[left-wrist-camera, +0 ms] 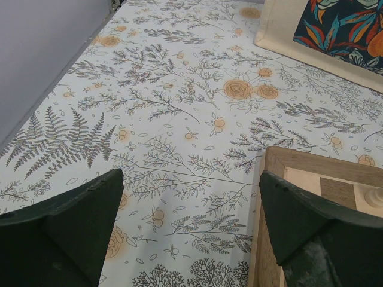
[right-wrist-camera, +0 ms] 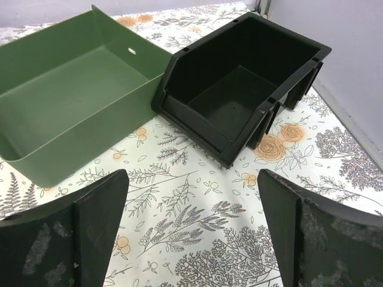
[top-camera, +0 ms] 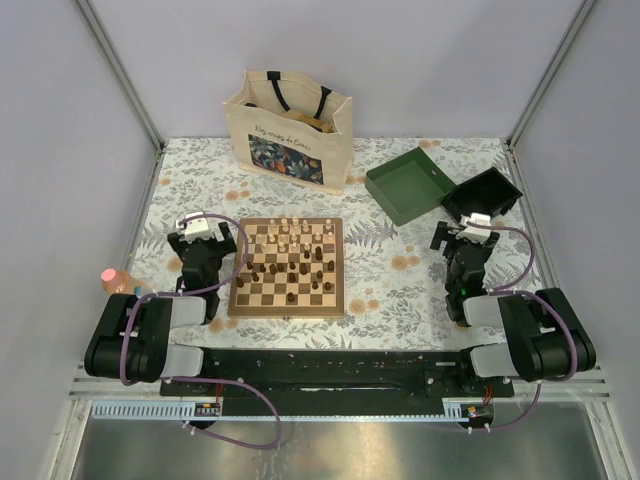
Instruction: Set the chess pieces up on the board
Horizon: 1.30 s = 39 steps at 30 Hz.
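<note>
The checkered wooden board (top-camera: 288, 303) lies in the middle of the table, with pale and dark chess pieces (top-camera: 300, 262) scattered over its squares. Just left of the board sits my left gripper (top-camera: 205, 230), open and empty. In the left wrist view, the left gripper (left-wrist-camera: 191, 185) stands above the patterned cloth, and the board's corner (left-wrist-camera: 293, 164) shows by its right finger, with one pale piece (left-wrist-camera: 376, 196) at the edge. My right gripper (top-camera: 468, 228) is at the right, far from the board. The right wrist view shows the right gripper (right-wrist-camera: 192, 182) open over bare cloth.
A printed tote bag (top-camera: 290, 128) stands behind the board. An open green box (top-camera: 410, 184) and a black bin (top-camera: 484, 193) sit at the back right, straight ahead of the right gripper. A small bottle with a pink cap (top-camera: 116, 276) stands at the left edge.
</note>
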Available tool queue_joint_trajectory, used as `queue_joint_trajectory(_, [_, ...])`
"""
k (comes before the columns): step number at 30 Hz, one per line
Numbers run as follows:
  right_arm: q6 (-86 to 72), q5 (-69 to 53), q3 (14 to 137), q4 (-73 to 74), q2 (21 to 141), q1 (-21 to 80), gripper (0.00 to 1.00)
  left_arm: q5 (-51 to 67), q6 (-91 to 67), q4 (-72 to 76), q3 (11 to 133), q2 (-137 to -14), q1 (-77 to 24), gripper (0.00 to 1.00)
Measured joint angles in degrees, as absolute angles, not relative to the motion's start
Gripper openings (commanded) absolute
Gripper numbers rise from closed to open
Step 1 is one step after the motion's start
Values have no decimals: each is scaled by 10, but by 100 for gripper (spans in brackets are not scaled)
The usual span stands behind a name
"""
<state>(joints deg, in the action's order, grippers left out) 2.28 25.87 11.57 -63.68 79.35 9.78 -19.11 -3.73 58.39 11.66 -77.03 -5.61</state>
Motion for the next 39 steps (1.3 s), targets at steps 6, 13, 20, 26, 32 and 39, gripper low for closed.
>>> queue_joint_trajectory(6, [10,259,106,-536,641,98,98,-191,-37,584,117,-770,-56,99])
queue_joint_trajectory(13, [-133,210,256,-230,446,97,98,-233,-58,446,152,-688,-62,99])
queue_joint_trajectory(20, [-229,79,310,-64,446,97,98,-427,-267,45,427,-580,-60,99])
queue_joint_trajectory(26, [-294,-72,341,-6,549,97,88,-393,-331,-142,480,-633,-55,99])
queue_joint_trajectory(32, [-335,-185,355,-6,642,113,61,-238,-345,-185,461,-690,-38,70])
queue_joint_trajectory(39, [-377,-257,364,-39,737,145,17,-139,-367,-183,433,-726,-17,0])
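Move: The chessboard's middle is about 44 cm to the right hand's left, 5 cm back and some 10 cm lower; the green tray is about 17 cm ahead and 12 cm left, the black bin 14 cm ahead and 6 cm right. From the left hand, the board's middle lies roughly 20 cm right and 5 cm back, with a lone dark piece 7 cm right and 9 cm back, both about 9 cm below. The right hand rises about 15 cm, then swings left and sinks back to nearly its starting height, ending some 20 cm nearer the board's right side and slightly back, its fingers turning leftward and downward. The left hand rises 15 cm while drifting left, then descends and comes back right beside the board, tipping downward; both empty grippers close most of the way in the air. ##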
